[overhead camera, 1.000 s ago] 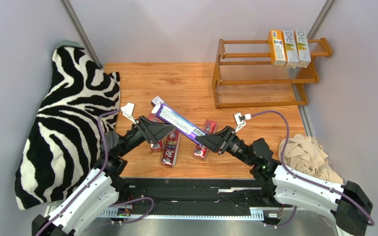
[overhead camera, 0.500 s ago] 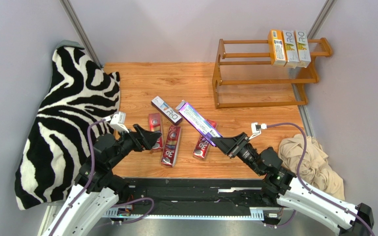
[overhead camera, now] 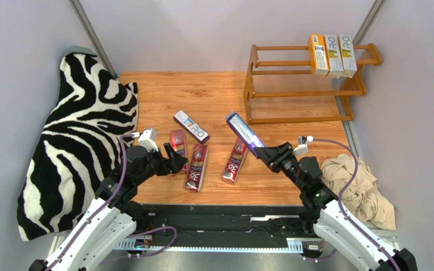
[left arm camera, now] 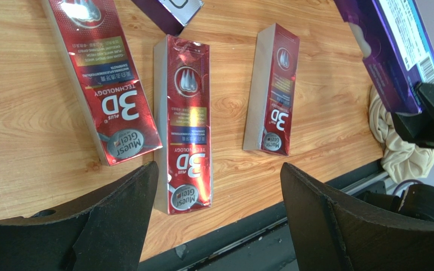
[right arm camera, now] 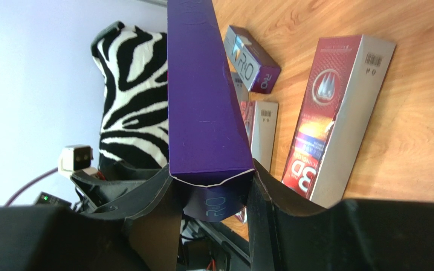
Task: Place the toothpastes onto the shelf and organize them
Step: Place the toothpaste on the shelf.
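Observation:
My right gripper (overhead camera: 265,151) is shut on the near end of a purple toothpaste carton (overhead camera: 243,130), which it holds tilted above the table, pointing back and to the left. In the right wrist view the carton (right arm camera: 202,96) sits squeezed between both pads of the gripper (right arm camera: 211,180). My left gripper (overhead camera: 177,158) hangs open and empty over three red cartons (left arm camera: 103,84) (left arm camera: 185,124) (left arm camera: 273,96) lying flat. A second purple carton (overhead camera: 191,126) lies behind them. Three cartons (overhead camera: 333,55) lie flat on the shelf's top tier.
A zebra-print cloth (overhead camera: 78,141) covers the table's left edge beside my left arm. A beige cloth (overhead camera: 354,179) is bunched at the right, near my right arm. The black front rail (overhead camera: 230,214) runs along the near edge. Grey walls close in on both sides.
My right gripper has carried the purple carton rightward and back, toward the shelf. My left gripper has drawn back to the left, away from the carton, staying open.

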Available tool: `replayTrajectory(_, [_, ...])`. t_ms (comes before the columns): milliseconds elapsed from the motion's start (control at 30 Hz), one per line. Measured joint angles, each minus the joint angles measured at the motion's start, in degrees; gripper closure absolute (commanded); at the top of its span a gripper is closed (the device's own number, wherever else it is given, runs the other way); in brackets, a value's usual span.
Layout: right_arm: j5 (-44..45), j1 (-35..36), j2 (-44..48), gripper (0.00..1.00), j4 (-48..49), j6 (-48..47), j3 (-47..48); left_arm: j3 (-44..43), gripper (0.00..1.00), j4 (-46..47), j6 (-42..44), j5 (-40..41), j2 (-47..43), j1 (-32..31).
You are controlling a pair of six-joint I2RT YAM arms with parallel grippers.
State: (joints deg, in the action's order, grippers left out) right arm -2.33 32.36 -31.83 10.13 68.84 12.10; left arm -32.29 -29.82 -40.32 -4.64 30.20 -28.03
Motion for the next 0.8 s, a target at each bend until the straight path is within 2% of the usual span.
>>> replayTrajectory(400, [-19.1, -22.0, -9.2, 0.71, 7.1, 1.2, 2.7, 1.1, 0.12, 0.5, 0.9, -0.5, 0.0, 0.0])
replayTrajectory(800, [-31.2, -36.6, -18.6, 0.71, 13.5, 1.4, 7.7, 1.9, 0.12, 1.3, 1.9, -0.8, 0.1, 0.0])
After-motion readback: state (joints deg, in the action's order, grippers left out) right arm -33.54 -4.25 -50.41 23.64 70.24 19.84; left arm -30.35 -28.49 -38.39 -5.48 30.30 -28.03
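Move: The right hand holds the purple toothpaste by its near end, the box pointing ahead and to the left. Its likely place, the free stretch of the shelf's top tier, lies about 30 cm ahead, 14 cm right and perhaps 5 cm higher. The orange toothpaste stands level with that place, some 6 cm to its right; the single red toothpaste lies 8 cm left of this hand, 2 cm ahead, 15 cm down. From the idle left hand, the free place is about 33 cm ahead, 43 cm right, 5 cm up. Diagonally right and forward in one steady sweep, the right arm carries the purple toothpaste from beside the red toothpaste towards the shelf, about 8 cm each way, while rising some 4 cm. The fingers keep their grip on the box's near end and the wrist turns only slightly, so the box still slants ahead and to the left. ##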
